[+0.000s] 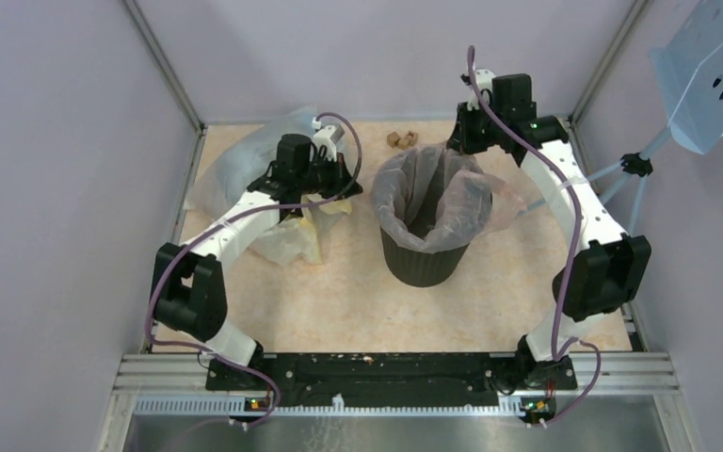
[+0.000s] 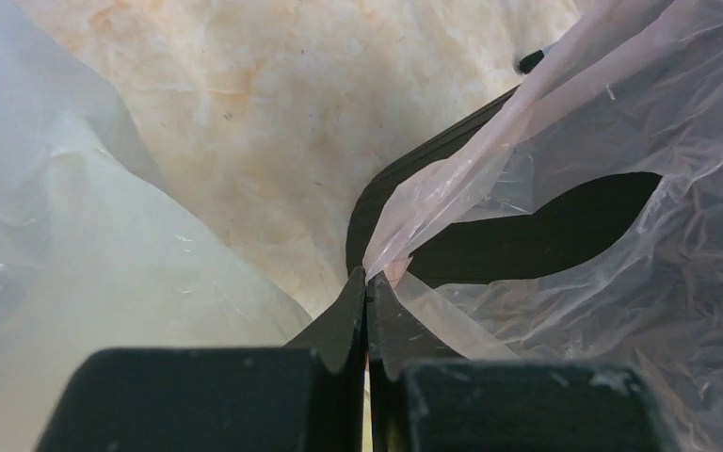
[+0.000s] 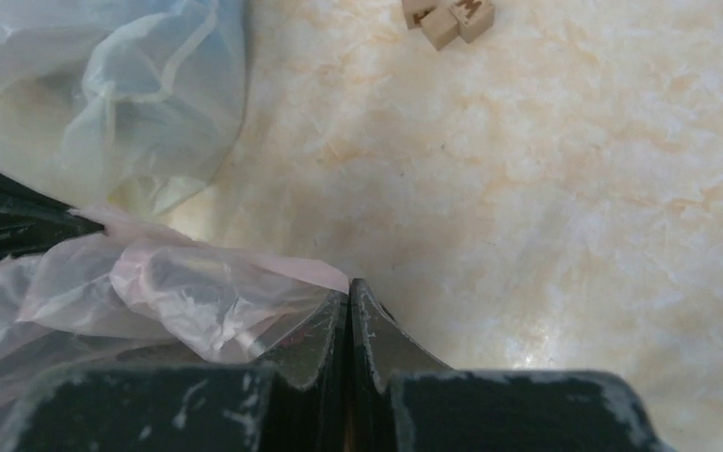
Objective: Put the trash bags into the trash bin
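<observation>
The black ribbed trash bin stands mid-table with a pale pink trash bag spread over its mouth and hanging inside. My left gripper is at the bin's left rim. In the left wrist view that gripper is shut on a stretched strip of the pink film, with the bin's black rim just beyond. My right gripper is at the back right rim. Seen from its wrist, the gripper is shut with the bag's edge pinched at its tips.
A heap of clear and yellowish bags lies left of the bin under the left arm, and it also shows in the right wrist view. Small wooden blocks sit by the back wall. A pale blue perforated panel hangs at the upper right.
</observation>
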`<action>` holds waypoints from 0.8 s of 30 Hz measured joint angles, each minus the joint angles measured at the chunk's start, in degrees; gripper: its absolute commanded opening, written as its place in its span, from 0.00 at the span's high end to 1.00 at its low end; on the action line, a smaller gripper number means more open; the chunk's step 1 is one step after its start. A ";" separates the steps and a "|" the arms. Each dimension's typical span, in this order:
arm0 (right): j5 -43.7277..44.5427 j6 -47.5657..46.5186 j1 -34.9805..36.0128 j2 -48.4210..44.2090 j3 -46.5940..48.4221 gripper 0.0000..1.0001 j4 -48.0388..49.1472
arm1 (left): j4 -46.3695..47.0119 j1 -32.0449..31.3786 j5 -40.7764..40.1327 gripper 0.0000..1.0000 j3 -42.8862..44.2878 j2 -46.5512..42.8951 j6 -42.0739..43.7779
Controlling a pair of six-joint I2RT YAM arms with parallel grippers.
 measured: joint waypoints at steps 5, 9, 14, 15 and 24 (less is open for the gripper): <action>0.07 1.31 -1.38 2.51 2.54 0.74 -3.80 | -0.90 -0.35 1.62 1.00 0.00 1.36 -0.63; 1.40 2.12 -1.79 2.23 5.35 0.53 -5.88 | -1.42 -0.57 1.95 1.00 0.00 1.64 -0.85; 5.81 3.50 -2.19 -4.00 3.93 0.36 -5.11 | -2.54 -0.57 2.08 1.00 0.00 1.64 -0.81; 6.82 3.80 -2.32 -6.51 2.19 0.34 -4.37 | -2.80 -0.57 2.05 1.00 0.00 1.64 -0.81; 19.45 9.27 -3.43 -36.63 -20.17 0.29 0.11 | -3.89 -0.57 1.86 1.00 0.00 1.64 -0.83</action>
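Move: The right gripper, shut on the pink bag's edge, is at the bin's far right rim. The middle of the trash bin's mouth lies about 10 cm back, 4 cm left and 4 cm below it. The bag's loose right flap is some 11 cm back and 10 cm right, and the wooden blocks about 15 cm ahead and 7 cm left, down on the table. From the left gripper, the mouth is about 14 cm right, 3 cm back and 4 cm above. Open the right gripper at the far rim to let go of the pink bag's edge, dipping about a centimetre. Then draw it back some 12 cm, nearly as far right, and up about 8 cm, clear of the bin, swinging the fingers about 25 degrees clockwise and tipping them up. Keep the left gripper shut on its side of the bag, easing it down and slightly back. ##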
